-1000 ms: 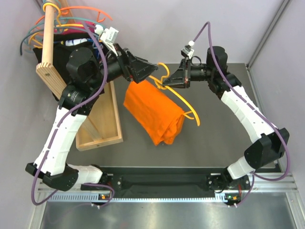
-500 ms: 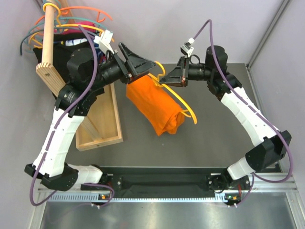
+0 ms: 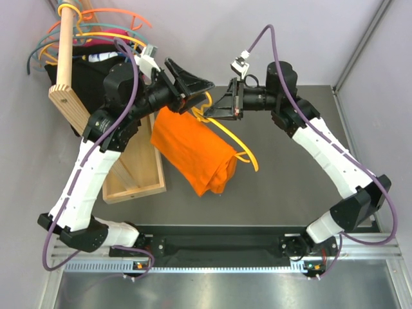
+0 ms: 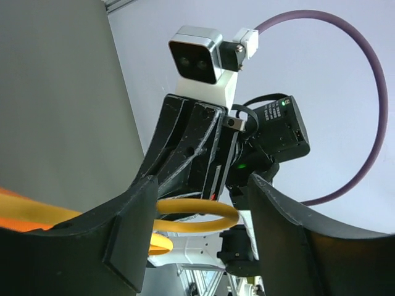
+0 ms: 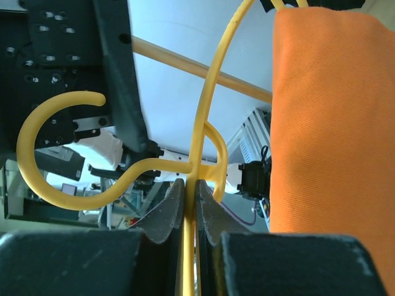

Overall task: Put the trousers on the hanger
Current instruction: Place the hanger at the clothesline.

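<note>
The orange trousers [image 3: 192, 151] hang folded over the lower bar of the amber-yellow hanger [image 3: 247, 154], lifted above the table. My right gripper [image 3: 223, 108] is shut on the hanger's stem just below the hook, and in the right wrist view the stem [image 5: 190, 203] runs between its closed fingers, with the trousers [image 5: 327, 123] to the right. My left gripper [image 3: 198, 90] faces it from the left and is open, its jaws standing either side of the hanger's hook [image 4: 197, 213]. A gap shows beside the right finger [image 4: 278, 209].
A wooden rack pole [image 3: 64, 58] at the back left carries coral and teal hangers [image 3: 109, 29] and black garments [image 3: 80, 80]. Its wooden base tray [image 3: 138, 174] lies just left of the trousers. A metal rail [image 3: 219, 248] runs along the near edge.
My right gripper, the hanger and the trousers have shifted a little left. My left gripper's jaws have narrowed around the hook. The right grip is unchanged.
</note>
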{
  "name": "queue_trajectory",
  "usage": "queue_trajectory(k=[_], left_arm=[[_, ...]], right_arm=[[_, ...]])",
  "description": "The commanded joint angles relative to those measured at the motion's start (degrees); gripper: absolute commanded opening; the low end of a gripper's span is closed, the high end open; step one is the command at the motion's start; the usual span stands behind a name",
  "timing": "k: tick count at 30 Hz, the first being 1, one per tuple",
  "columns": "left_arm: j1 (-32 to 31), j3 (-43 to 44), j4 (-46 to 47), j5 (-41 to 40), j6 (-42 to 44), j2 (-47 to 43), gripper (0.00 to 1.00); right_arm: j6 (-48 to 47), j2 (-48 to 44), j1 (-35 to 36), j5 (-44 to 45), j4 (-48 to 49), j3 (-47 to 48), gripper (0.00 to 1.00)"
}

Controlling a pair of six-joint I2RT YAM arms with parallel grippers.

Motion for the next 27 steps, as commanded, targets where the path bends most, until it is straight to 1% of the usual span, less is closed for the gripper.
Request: queue_trajectory(k=[1,2,3,5,7,8,9,10,12,13,15,16,18,23,24,25,27], left_arm=[[-0.15,-0.21,2.19,-1.07,-1.12,-0.79,0.64],[-0.15,-0.30,2.89,-0.99,-1.38,-0.79,0.62],[-0.15,-0.30,3.34,-0.72,-1.47,-0.79,0.58],[-0.15,-0.48,4.56,-0.28,-1.56,-0.88,0.51],[-0.15,-0.48,4.92,0.59,-1.56,-0.70,0.34],[-0.15,-0.48,5.10,0.68,-1.56,-0.61,0.23],[-0.15,-0.39,5.10,0.42,-1.47,-0.44,0.07],[-0.15,-0.48,5.10,-0.10,-1.03,-0.52,0.00],[-0.15,-0.48,5.10,-2.11,-0.24,-0.87,0.00],[-0.15,0.13,4.40,-5.26,0.20,-0.96,0.00],[-0.15,1.19,4.48,-8.00,2.21,-0.53,0.00],[-0.15,2.67,4.31,-9.67,2.83,-0.26,0.00],[-0.15,3.47,4.22,-10.65,3.36,0.26,0.00],[-0.15,2.60,5.44,-13.20,0.56,-0.08,0.00],[-0.15,2.77,5.80,-13.46,0.29,-0.08,0.00],[-0.15,2.95,5.98,-13.73,-0.23,-0.08,0.00],[-0.15,4.34,5.46,-15.57,-0.06,0.00,0.00]], right_arm=[[-1.91,-0.50,1.65,0.62,4.67,5.77,0.00],[-2.52,-0.50,2.00,0.79,4.40,5.77,0.00],[-2.87,-0.41,2.18,1.05,4.05,5.77,0.00],[-3.49,0.12,2.62,1.49,3.43,5.77,0.00],[-3.84,0.73,2.88,1.58,3.25,6.03,0.00],[-4.02,0.91,3.06,1.58,3.34,6.12,0.00],[-4.11,1.17,3.15,1.67,3.25,6.55,0.00],[-4.37,1.78,3.06,1.76,3.08,6.82,0.00],[-5.07,1.96,3.06,2.90,1.94,7.61,0.00],[-5.42,1.88,3.06,3.42,1.59,7.70,0.08],[-6.21,1.44,2.36,4.66,-0.69,7.61,0.27],[-6.65,0.92,2.10,5.18,-1.83,7.35,0.29],[-7.45,0.21,1.48,5.54,-2.37,6.47,0.22],[-7.53,-0.50,1.13,6.24,-2.72,5.60,0.22],[-7.45,-0.84,1.04,6.33,-2.72,5.42,0.24],[-7.53,-1.11,0.95,6.33,-2.90,5.33,0.31],[-7.80,-2.16,0.25,6.07,-2.90,5.15,0.40]])
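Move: The yellow hanger's hook already sits between the left hand's parted pads, about 1 cm below the hand point. The hanger's neck, shut in the right fingers, is roughly 7 cm below and 2 cm back from the left hand, with no offset sideways. From the right hand the hook lies about 6 cm up and 2 cm ahead. The trousers hang some 18 cm below the right hand, about 5 cm back and 5 cm to its left. The left fingers close onto the hanger's hook and pinch it, then carry it slowly forward about 3 cm, a little left and down, turning some 10 degrees counter-clockwise. The right hand, still gripping the neck, first eases a centimetre or so left and down; then its fingers begin to part and let go of the neck as it drifts about 2 cm forward. ##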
